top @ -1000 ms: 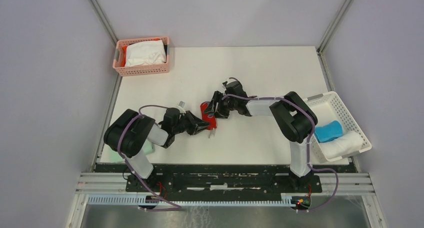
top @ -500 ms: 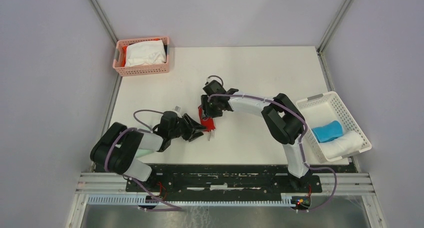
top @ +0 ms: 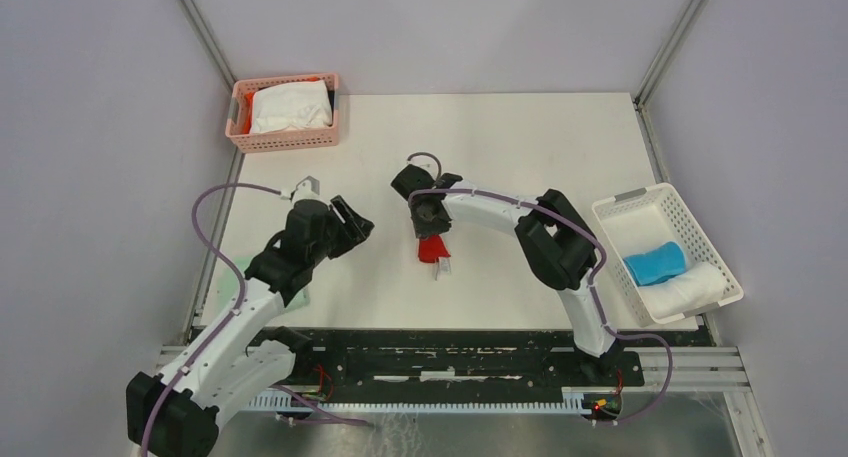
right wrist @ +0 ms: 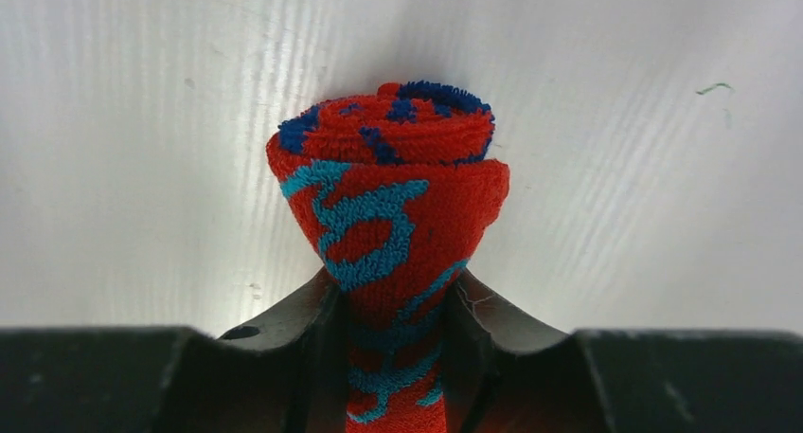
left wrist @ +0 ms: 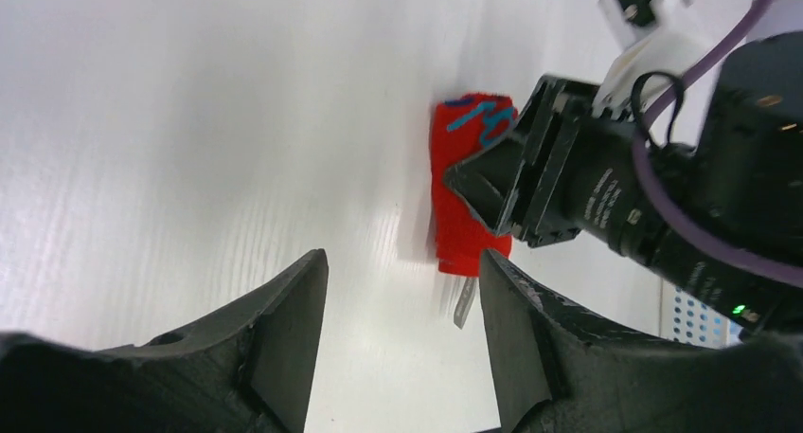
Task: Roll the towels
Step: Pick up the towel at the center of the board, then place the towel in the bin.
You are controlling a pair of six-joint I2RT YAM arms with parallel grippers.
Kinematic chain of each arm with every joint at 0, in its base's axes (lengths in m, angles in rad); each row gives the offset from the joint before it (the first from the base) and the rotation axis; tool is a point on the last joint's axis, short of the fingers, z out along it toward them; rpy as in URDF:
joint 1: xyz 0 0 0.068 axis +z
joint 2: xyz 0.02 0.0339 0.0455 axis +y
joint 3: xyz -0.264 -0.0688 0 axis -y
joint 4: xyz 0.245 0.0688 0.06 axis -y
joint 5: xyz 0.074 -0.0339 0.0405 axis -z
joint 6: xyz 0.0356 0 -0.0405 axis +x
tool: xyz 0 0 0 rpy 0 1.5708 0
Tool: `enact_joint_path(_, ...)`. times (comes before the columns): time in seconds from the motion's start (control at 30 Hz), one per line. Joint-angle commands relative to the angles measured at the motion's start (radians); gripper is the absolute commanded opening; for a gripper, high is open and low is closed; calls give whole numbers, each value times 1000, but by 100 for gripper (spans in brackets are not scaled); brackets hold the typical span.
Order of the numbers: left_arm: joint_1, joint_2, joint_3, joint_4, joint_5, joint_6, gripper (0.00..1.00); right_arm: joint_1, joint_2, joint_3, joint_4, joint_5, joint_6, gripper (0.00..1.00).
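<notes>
The red towel [right wrist: 388, 187] with blue blotches is rolled into a tight roll on the white table, its label [top: 441, 267] sticking out at the near end. My right gripper [right wrist: 395, 291] is shut on it, the fingers pinching the roll from both sides; from above it sits at mid-table [top: 430, 222]. My left gripper [left wrist: 402, 262] is open and empty, drawn back to the left of the roll [top: 350, 222]. The turquoise towel [top: 655, 262] and the white towel [top: 685, 289] lie rolled in the white basket [top: 640, 199] on the right.
A pink basket [top: 240, 127] holding a white cloth [top: 290, 107] stands at the far left corner. A pale mint-green cloth [top: 232, 295] lies near the left arm, partly hidden by it. Metal frame posts rise at both back corners.
My left gripper opened, let go of the red towel and pulled back to the left. My right gripper closed on the roll and swung round over it.
</notes>
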Motion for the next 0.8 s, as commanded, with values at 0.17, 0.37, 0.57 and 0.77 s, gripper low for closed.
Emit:
enact_joint_path(0.17,2,92,337,-193,-135,382,68,-184,-185,-189,-136,77,-6,31)
enact_joint_path(0.37,2,111,382,-151,-215,511,69,-406,-469,-291,-117,31,-1,30)
enact_joint_path(0.57,2,99,315,-134,-247,518,69,-716,-718,-380,-86,-17,6,27)
enact_joint_path(0.77,3,101,303,-122,-245,521,69,-1085,-831,-497,65,-203,55,25)
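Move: My right hand is shut on the rolled red towel at the table's centre. The white basket where it is taken lies about 46 cm to my right and 4 cm back, roughly at hand height. In it, the blue towel lies some 44 cm right and 6 cm back, the white towel roughly 50 cm right and 11 cm back. From my left hand the red towel is about 14 cm right, 3 cm ahead and 11 cm below. Keeping the red towel pinched, I swing my right hand about 37 cm right towards the white basket, skimming low at first, then climbing steeply to some 16 cm up while it turns roughly 50 degrees clockwise. My empty left hand, fingers still open, rises away from the towel, drifts left and forward, rolls its left side up, then sinks slightly. ##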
